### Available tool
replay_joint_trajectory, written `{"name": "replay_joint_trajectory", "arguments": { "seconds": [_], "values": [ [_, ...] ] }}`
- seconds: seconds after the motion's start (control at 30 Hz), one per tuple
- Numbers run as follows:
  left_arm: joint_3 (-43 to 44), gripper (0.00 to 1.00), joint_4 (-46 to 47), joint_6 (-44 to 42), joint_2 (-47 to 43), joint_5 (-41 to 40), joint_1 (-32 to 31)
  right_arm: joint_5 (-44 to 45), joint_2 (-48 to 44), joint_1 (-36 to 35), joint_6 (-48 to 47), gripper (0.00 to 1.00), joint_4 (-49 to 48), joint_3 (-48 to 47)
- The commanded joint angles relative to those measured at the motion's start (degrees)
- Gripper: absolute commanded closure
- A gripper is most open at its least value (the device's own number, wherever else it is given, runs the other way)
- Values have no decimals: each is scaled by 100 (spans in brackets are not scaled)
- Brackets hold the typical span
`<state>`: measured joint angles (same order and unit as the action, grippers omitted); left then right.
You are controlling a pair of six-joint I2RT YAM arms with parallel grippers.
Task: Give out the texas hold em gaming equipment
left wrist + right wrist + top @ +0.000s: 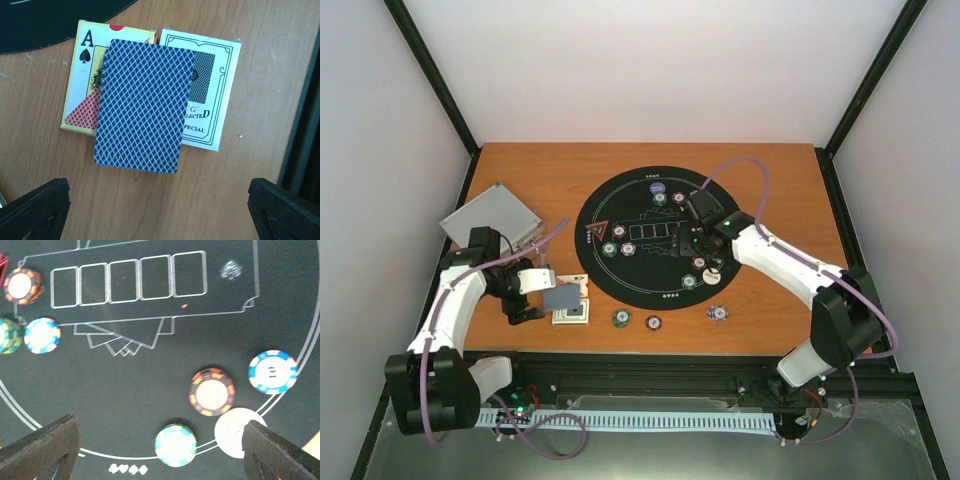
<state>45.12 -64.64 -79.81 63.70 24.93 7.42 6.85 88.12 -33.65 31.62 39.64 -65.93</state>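
A deck of playing cards with blue lattice backs lies face down across two card boxes, a yellow ace box and a white one. My left gripper is open just short of the deck, holding nothing. My right gripper is open above the black mat, nothing between its fingers. Under it lie a green chip, a brown chip, a blue-white chip and the white dealer button. Three more chips lie at the mat's left.
The silver case stands at the back left, behind my left arm. On the bare wood in front of the mat lie a green chip, a brown chip and a blue-white chip. More chips, one purple, sit at the mat's far side.
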Motion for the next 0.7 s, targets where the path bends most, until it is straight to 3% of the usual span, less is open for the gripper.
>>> {"name": "replay_joint_trajectory", "arguments": {
  "seconds": [0.0,0.3,0.67],
  "values": [
    [-281,0,774,-529,-23,-36,-176,-3,-177,-407,372,12,-44,85],
    [-610,0,1691,-845,334,-262,-285,-352,-167,-1003,728,11,-367,120],
    [-445,0,1617,-1142,959,-381,-429,-518,-173,-1082,845,11,-509,262]
  ]
}}
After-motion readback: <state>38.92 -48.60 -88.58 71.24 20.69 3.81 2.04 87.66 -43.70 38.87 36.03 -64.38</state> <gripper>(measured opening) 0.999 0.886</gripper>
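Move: The blue-backed card deck lies about 8 cm to the left hand's right, some 3 cm ahead and 7 cm below. Beneath the deck, the ace card box sticks out about 3 cm ahead and 2 cm right of the deck's middle, the white card box 4 cm back and 2 cm right of it. From the right hand the deck is some 31 cm left, 4 cm back and 9 cm down, with a green chip almost straight below that hand. The blue-backed deck is closed in on from above by the left hand, which sinks about 5 cm and eases a little forward, turning some 10 degrees clockwise so its wide-open fingers square up with the deck. The right hand, empty and open, sweeps level about 7 cm left and 4 cm back across the mat towards the deck, leaving the green chip behind, then slows almost to a stop. ##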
